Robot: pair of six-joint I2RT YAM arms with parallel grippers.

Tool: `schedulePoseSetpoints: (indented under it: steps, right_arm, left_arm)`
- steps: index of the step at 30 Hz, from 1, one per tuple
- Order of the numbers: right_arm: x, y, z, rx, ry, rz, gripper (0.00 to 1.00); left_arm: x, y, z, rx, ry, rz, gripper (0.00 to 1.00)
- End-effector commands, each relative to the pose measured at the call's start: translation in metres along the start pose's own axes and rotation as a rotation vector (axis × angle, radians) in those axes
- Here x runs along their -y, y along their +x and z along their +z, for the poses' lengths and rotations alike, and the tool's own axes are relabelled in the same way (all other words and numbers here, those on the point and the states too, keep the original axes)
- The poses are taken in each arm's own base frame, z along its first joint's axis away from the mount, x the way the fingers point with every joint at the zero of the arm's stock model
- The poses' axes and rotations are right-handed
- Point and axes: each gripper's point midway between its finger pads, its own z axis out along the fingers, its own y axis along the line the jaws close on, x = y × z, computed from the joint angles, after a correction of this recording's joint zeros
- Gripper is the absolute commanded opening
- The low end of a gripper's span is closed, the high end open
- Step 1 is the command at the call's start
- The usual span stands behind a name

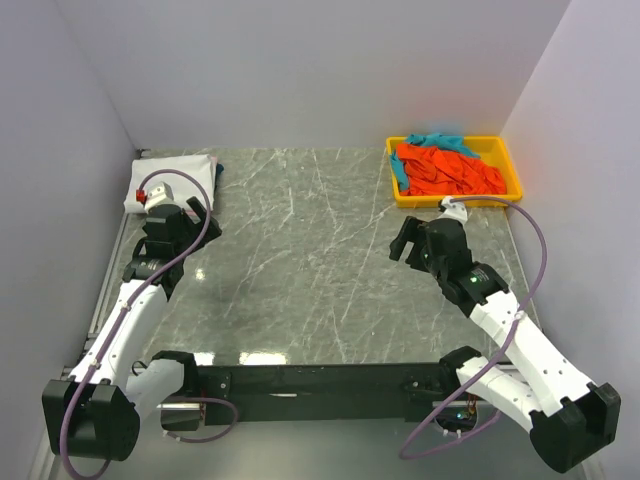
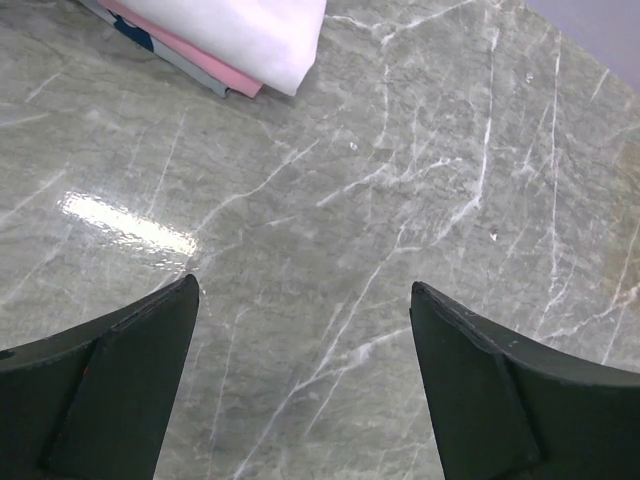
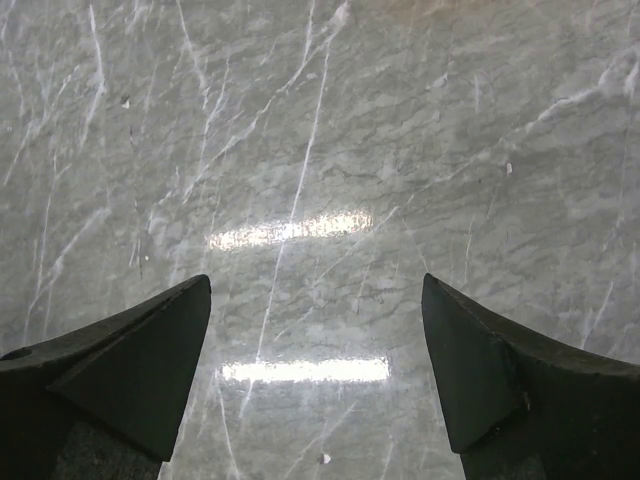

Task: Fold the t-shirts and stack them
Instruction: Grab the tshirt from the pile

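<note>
A crumpled orange-red t-shirt (image 1: 447, 170) lies in the yellow tray (image 1: 509, 165) at the back right, over a teal t-shirt (image 1: 440, 141) that peeks out behind it. A folded white t-shirt (image 1: 172, 175) tops a small stack at the back left; the left wrist view shows it (image 2: 245, 35) over a pink layer (image 2: 190, 55). My left gripper (image 1: 205, 218) hovers just in front of that stack, open and empty (image 2: 303, 285). My right gripper (image 1: 405, 243) hangs open over bare marble in front of the tray, nothing between its fingers (image 3: 316, 280).
The grey marble table top (image 1: 310, 260) runs between the two arms. Pale walls close in the left, back and right sides. A black rail with the arm bases (image 1: 320, 380) lies along the near edge.
</note>
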Motion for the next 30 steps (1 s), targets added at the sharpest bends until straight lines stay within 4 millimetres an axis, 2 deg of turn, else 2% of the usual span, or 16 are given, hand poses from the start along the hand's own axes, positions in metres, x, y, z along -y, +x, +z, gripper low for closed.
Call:
schedulePoseSetpoints:
  steps: [1,8,15,17,18,19,21,22,23,24,27,28,29,30]
  right_arm:
    - [0.000,-0.011,-0.006,0.046,0.012,0.031,0.92]
    - [0.011,-0.028,-0.010,0.123,0.072,0.017,0.93]
    - [0.018,-0.056,-0.012,0.219,0.142,-0.025,0.93]
    - [0.020,-0.070,-0.014,0.246,0.181,-0.047,0.93]
    - [0.023,-0.071,-0.007,0.229,0.220,-0.059,0.93]
    - [0.024,-0.085,-0.008,0.247,0.246,-0.045,0.93]
    - [0.029,-0.091,0.006,0.221,0.289,-0.050,0.93]
    - [0.026,-0.104,0.007,0.238,0.281,-0.034,0.93]
    - [0.031,-0.113,0.017,0.245,0.297,-0.020,0.93]
    - [0.024,-0.124,0.020,0.258,0.261,-0.008,0.93]
    - [0.024,-0.147,0.044,0.271,0.251,0.014,0.93]
    - [0.020,-0.165,0.046,0.297,0.240,0.027,0.93]
    - [0.026,-0.164,0.065,0.267,0.261,0.024,0.93]
    - [0.021,-0.178,0.071,0.276,0.247,0.029,0.93]
  left_arm:
    - [0.002,-0.016,0.000,0.060,-0.008,-0.007,0.92]
    - [0.003,-0.018,0.002,0.076,-0.005,-0.027,0.92]
    - [0.001,-0.027,0.000,0.116,-0.018,-0.024,0.92]
    - [0.002,-0.028,0.001,0.118,-0.017,-0.023,0.92]
    - [0.001,-0.028,0.002,0.116,-0.023,-0.028,0.92]
    - [0.000,-0.030,0.002,0.120,-0.035,-0.034,0.92]
    - [-0.003,-0.029,0.002,0.109,-0.065,-0.053,0.91]
    - [-0.008,-0.032,0.003,0.118,-0.097,-0.068,0.91]
    - [-0.009,-0.034,0.002,0.121,-0.115,-0.083,0.89]
    - [-0.012,-0.032,0.001,0.118,-0.132,-0.104,0.89]
    - [-0.006,-0.036,0.000,0.141,-0.091,-0.119,0.89]
    - [-0.004,-0.036,-0.001,0.145,-0.079,-0.121,0.89]
    - [0.000,-0.035,-0.001,0.140,-0.053,-0.121,0.88]
    - [0.003,-0.036,-0.001,0.145,-0.038,-0.122,0.88]
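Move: The red t-shirt I go for lies in the yellow basket, its middle about 25 cm ahead of my right hand, 12 cm to the right and some 12 cm lower. The basket's own middle is right by it, about a centimetre farther right. The turquoise t-shirt's main heap lies roughly 10 cm beyond the red one. From my left hand the red t-shirt is about 19 cm ahead, 62 cm to the right and 12 cm down. I swing my open right hand towards the red t-shirt, first edging slowly to the right, then sweeping forward fast, some 11 cm ahead and 7 cm right in all while rising about 5 cm. On the way I turn the wrist clockwise nearly 20 degrees and roll its left side down a little. I touch nothing yet. My empty left hand eases about 2 cm left, turning slightly counter-clockwise. ##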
